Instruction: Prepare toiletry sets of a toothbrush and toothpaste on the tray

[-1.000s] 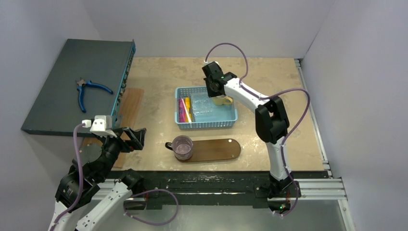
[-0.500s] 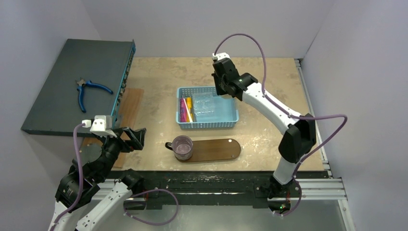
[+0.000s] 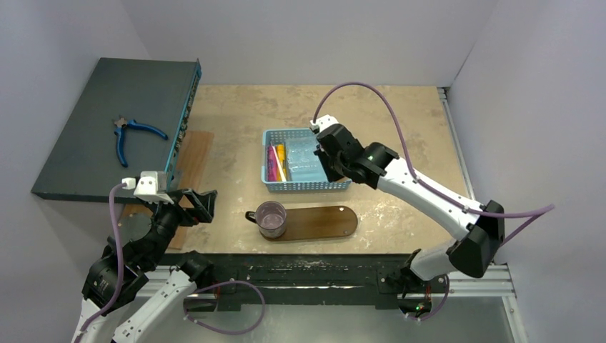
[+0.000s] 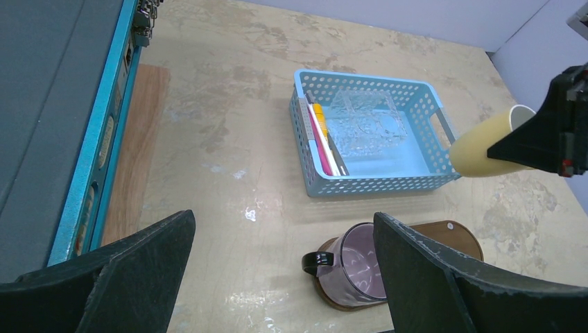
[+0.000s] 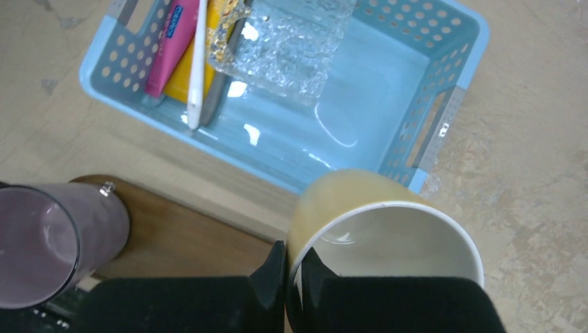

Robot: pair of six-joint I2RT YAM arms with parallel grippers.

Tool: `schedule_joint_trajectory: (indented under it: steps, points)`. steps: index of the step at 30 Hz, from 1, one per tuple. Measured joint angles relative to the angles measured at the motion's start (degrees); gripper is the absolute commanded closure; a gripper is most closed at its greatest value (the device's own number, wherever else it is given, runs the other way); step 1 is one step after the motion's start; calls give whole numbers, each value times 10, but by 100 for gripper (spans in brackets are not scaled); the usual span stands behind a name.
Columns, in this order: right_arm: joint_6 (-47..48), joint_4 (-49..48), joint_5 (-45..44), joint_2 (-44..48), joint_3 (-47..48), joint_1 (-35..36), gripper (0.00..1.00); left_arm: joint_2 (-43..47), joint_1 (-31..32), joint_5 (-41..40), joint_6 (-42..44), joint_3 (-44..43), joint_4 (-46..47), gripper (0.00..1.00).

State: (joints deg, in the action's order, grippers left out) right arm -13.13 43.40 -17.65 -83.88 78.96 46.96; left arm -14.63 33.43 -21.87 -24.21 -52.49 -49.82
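The dark brown tray (image 3: 321, 221) lies near the table's front edge, and a purple mug (image 3: 271, 219) stands on its left end. In the left side of the blue basket (image 5: 444, 132) lie the pale toothbrush (image 5: 198, 62), a pink toothpaste tube (image 5: 170, 48) and a yellow one (image 5: 182, 83). My right gripper (image 5: 292, 267) is shut on the rim of a yellow cup (image 5: 347, 201), one finger inside and one outside. The cup hangs over the basket's near right corner, close to the tray (image 5: 187, 239). At the near left my left gripper (image 4: 284, 277) stands open and holds nothing.
A crinkled clear plastic piece (image 5: 284, 41) lies in the basket's middle. A dark grey box (image 3: 114, 121) at the far left carries blue-handled pliers (image 3: 132, 134). A lighter wooden board (image 3: 194, 153) lies beside that box.
My right arm has carried the yellow cup from the basket's far right side towards me, over its near right corner. The left arm has not moved.
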Motion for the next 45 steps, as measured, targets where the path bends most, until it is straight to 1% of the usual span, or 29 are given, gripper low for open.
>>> schedule_joint_trajectory:
  steps: [7, 20, 30, 45]
  points:
    - [-22, 30, 6, 53, -44, 38, 100, -2, 0, 0, 0, 0, 0, 0]
    - [-99, 63, 0, 63, -127, 80, 100, -4, 0, 0, 0, 0, 0, 0]
    - [-123, 60, -5, 63, -151, 90, 100, -4, 0, 0, 0, 0, 0, 0]
    - [-133, 47, -2, 63, -175, 90, 100, -4, 0, 0, 0, 0, -1, 0]
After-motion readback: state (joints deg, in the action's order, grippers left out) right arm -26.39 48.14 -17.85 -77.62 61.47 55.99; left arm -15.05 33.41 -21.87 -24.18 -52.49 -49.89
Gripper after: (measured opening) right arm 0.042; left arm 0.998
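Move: The right hand holds the yellow mug by its rim near the basket's front edge; the tray's right end, where it is going, lies about 9 cm back, 4 cm to the right and some 17 cm below. From this hand, the purple mug on the tray's left end stands roughly 8 cm back and 16 cm left, and the blue basket's middle is 11 cm ahead and 7 cm left. For the left hand, the tray's right end is about 4 cm ahead and 37 cm right, well below. Keeping the yellow mug's rim pinched between closed fingers, the right hand draws back about 10 cm from the basket's front edge to the tray's free right end, drifting a little to the right. It travels nearly level at first, then sinks about 8 cm in all while the fingers tip some 10 degrees more steeply down, slowing to a creep as the mug nears the board. ##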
